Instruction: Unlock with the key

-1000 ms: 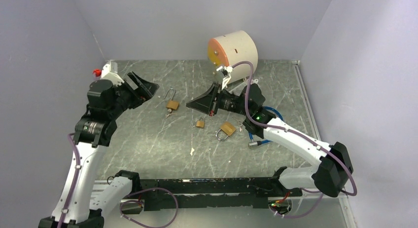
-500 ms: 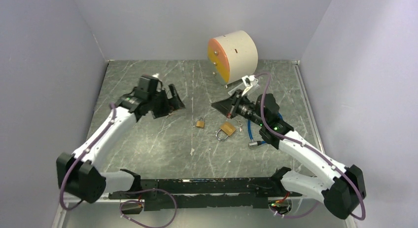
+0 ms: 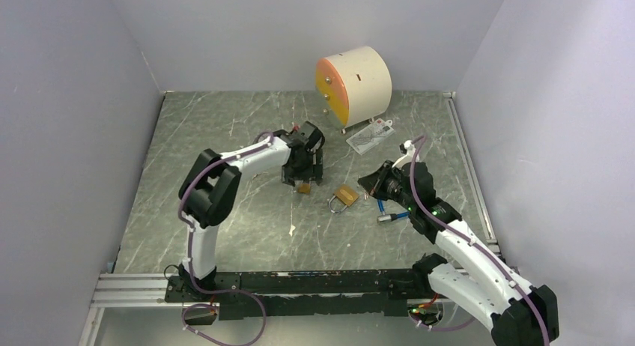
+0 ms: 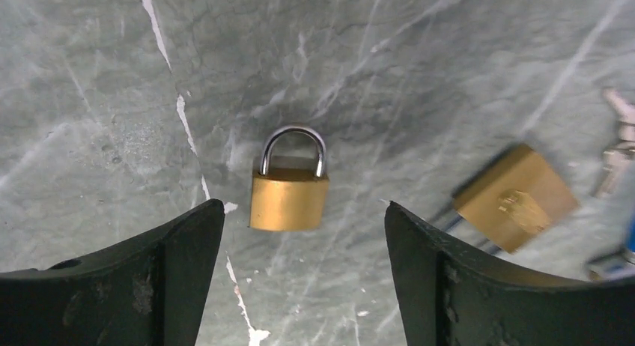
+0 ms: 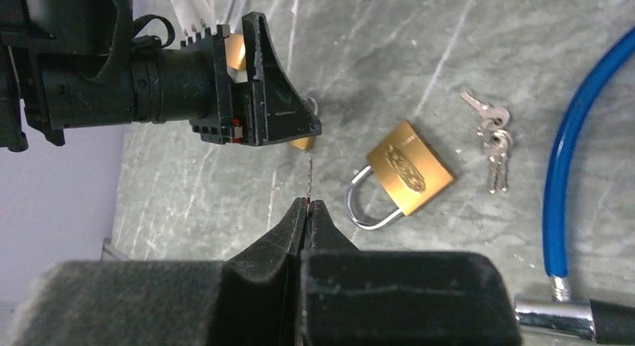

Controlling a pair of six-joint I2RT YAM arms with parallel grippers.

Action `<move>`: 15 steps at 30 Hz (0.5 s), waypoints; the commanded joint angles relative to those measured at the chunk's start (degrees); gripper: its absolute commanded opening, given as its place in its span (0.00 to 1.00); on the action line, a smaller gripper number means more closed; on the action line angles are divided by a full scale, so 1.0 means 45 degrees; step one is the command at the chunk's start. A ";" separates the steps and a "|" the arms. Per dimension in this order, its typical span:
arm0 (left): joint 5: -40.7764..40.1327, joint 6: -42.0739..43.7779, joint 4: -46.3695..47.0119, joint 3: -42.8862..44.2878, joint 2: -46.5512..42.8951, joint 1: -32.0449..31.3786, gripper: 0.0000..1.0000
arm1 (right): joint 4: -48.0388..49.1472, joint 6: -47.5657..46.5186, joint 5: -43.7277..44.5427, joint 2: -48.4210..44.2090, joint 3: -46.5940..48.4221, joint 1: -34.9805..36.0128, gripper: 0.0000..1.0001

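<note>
A small brass padlock (image 4: 289, 200) lies flat on the grey marbled table (image 3: 225, 211), shackle pointing away. My left gripper (image 4: 303, 208) hangs open just above it, one black finger (image 4: 172, 278) on each side, not touching it. From above, the left gripper (image 3: 303, 177) covers only the shackle of this padlock (image 3: 304, 187). My right gripper (image 5: 308, 204) is shut on a thin key (image 5: 310, 175) that sticks out edge-on toward the left gripper (image 5: 258, 91). A larger brass padlock (image 5: 408, 170) lies just right of the key tip.
A bunch of keys (image 5: 490, 140) and a blue cable lock (image 5: 580, 151) lie right of the larger padlock (image 3: 344, 195). A round cream cabinet with an orange front (image 3: 356, 80) stands at the back, with a white card (image 3: 370, 135) in front of it. Walls close in three sides.
My left arm has swung from the far left to the table's middle, over the small padlock. My right gripper has drawn back and to the right, still shut on the key.
</note>
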 commanded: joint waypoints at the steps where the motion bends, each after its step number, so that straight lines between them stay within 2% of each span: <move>1: -0.0893 0.0350 -0.0778 0.0616 0.0658 -0.0170 0.81 | -0.0027 0.0041 0.0033 -0.0247 -0.0508 -0.0218 0.00; 6: -0.0698 0.0359 -0.0819 0.0663 0.1086 -0.0197 0.75 | 0.0097 -0.0308 -0.0091 -0.0049 -0.0724 -0.0341 0.00; 10: -0.0374 0.0176 -0.0796 0.0471 0.1188 -0.0424 0.62 | 0.0381 -0.0356 -0.0311 0.0083 -0.0894 -0.0404 0.00; 15: -0.0727 -0.0378 -0.1675 0.0718 0.1574 -0.0693 0.61 | 0.0640 -0.0491 -0.0583 0.0156 -0.0948 -0.0443 0.00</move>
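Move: The small padlock lies almost straight under the left hand's open fingers, about 4 cm below. From that hand the large padlock is some 12 cm right and 4 cm nearer the base, the loose keys some 18 cm right and 2 cm nearer. The gold padlock lies about 14 cm left and 9 cm ahead. From the shut right hand, holding a key, the small padlock lies roughly 17 cm left, 7 cm ahead and 16 cm below. The left hand sinks about 3 cm astride the small padlock, fingers closing partway; the right lowers 4 cm. ##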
